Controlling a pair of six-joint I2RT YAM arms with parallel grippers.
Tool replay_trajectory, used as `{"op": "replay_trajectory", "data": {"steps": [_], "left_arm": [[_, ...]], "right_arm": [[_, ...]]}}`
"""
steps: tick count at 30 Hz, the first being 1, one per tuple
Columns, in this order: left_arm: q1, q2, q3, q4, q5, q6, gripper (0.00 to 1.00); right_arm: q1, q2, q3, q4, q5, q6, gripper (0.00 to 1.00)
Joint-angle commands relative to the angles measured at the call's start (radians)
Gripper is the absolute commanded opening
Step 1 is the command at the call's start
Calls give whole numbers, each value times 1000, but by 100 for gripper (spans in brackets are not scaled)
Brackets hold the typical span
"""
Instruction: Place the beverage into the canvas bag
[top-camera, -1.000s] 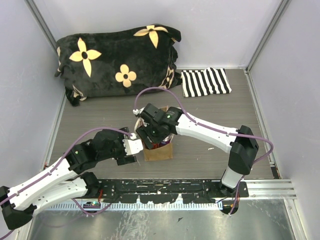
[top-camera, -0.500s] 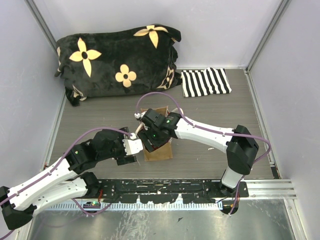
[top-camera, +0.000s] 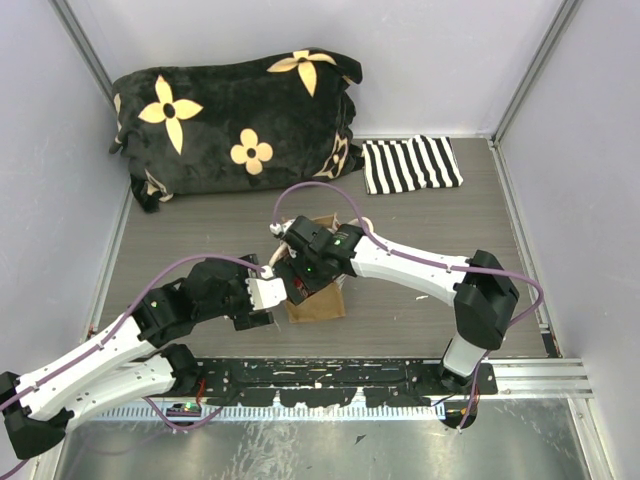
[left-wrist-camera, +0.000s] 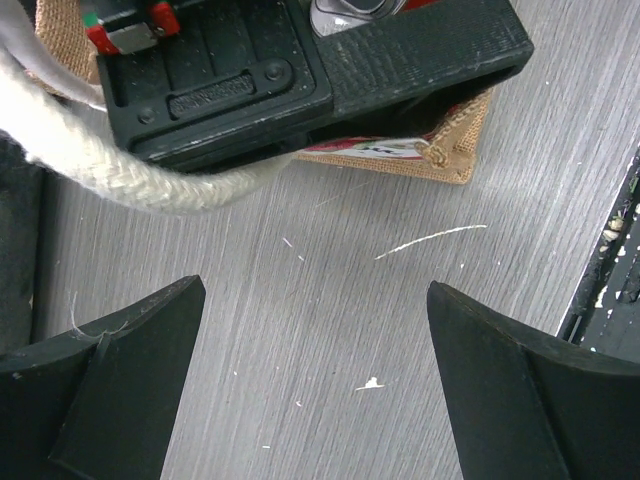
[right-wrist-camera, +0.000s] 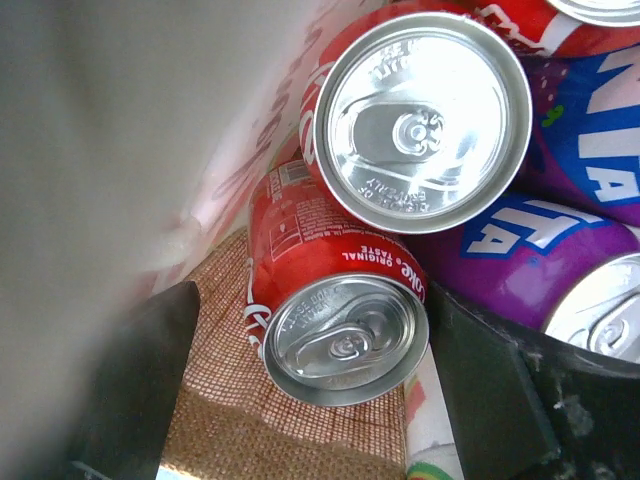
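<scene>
The canvas bag (top-camera: 318, 305) stands mid-table, and my right gripper (top-camera: 303, 278) reaches down into its mouth. Inside the bag, the right wrist view shows the beverage, a red cola can (right-wrist-camera: 340, 320), tilted on the woven bag floor (right-wrist-camera: 230, 410). My right gripper (right-wrist-camera: 312, 300) straddles it, open, with a gap between the left finger (right-wrist-camera: 140, 380) and the can. My left gripper (top-camera: 262, 295) is open just left of the bag. In its own view my left gripper (left-wrist-camera: 312, 290) hangs over bare table with nothing between its fingers, and the bag's corner (left-wrist-camera: 455, 150) and cream handle (left-wrist-camera: 120, 175) lie ahead.
Another red can (right-wrist-camera: 420, 110) and purple cans (right-wrist-camera: 530, 250) fill the bag beside the beverage. A black flowered pillow (top-camera: 235, 120) lies at the back left, and a striped cloth (top-camera: 410, 165) at the back right. Grey walls enclose the table.
My right gripper has sunk deeper into the bag and its jaws have spread apart, letting go of the red can. The left arm has stayed still.
</scene>
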Motion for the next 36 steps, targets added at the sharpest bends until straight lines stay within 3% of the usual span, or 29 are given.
{"op": "replay_trajectory", "data": {"steps": [1,17,20,25,36], "left_arm": [[5,0,-10,41,14,-3,100],[9,3,-18,57,18,-4,100],[9,1,-18,56,15,-2,100],[11,1,-21,55,18,-2,100],[10,26,-17,78,25,7,100]], "right_arm": [[7,-47,49,-32,11,-12,99],[7,-40,264,-127,41,-7,99],[7,-41,275,-165,82,2,87],[7,-68,249,-199,107,30,49],[7,-65,141,-165,113,42,33]]}}
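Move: The near Coke can, in the bag's near-left corner, stands between the right hand's open fingers, its middle about 2 cm ahead and 5 cm below. The middle Coke is some 8 cm ahead, 1 cm left and 3 cm below the hand; the near Fanta about 5 cm ahead, 6 cm right and 5 cm below. From the idle left hand the near Coke is about 10 cm right, 2 cm ahead and 10 cm below. The open right hand climbs about 7 cm off the near Coke, then shifts 3 cm right while closing partway. ##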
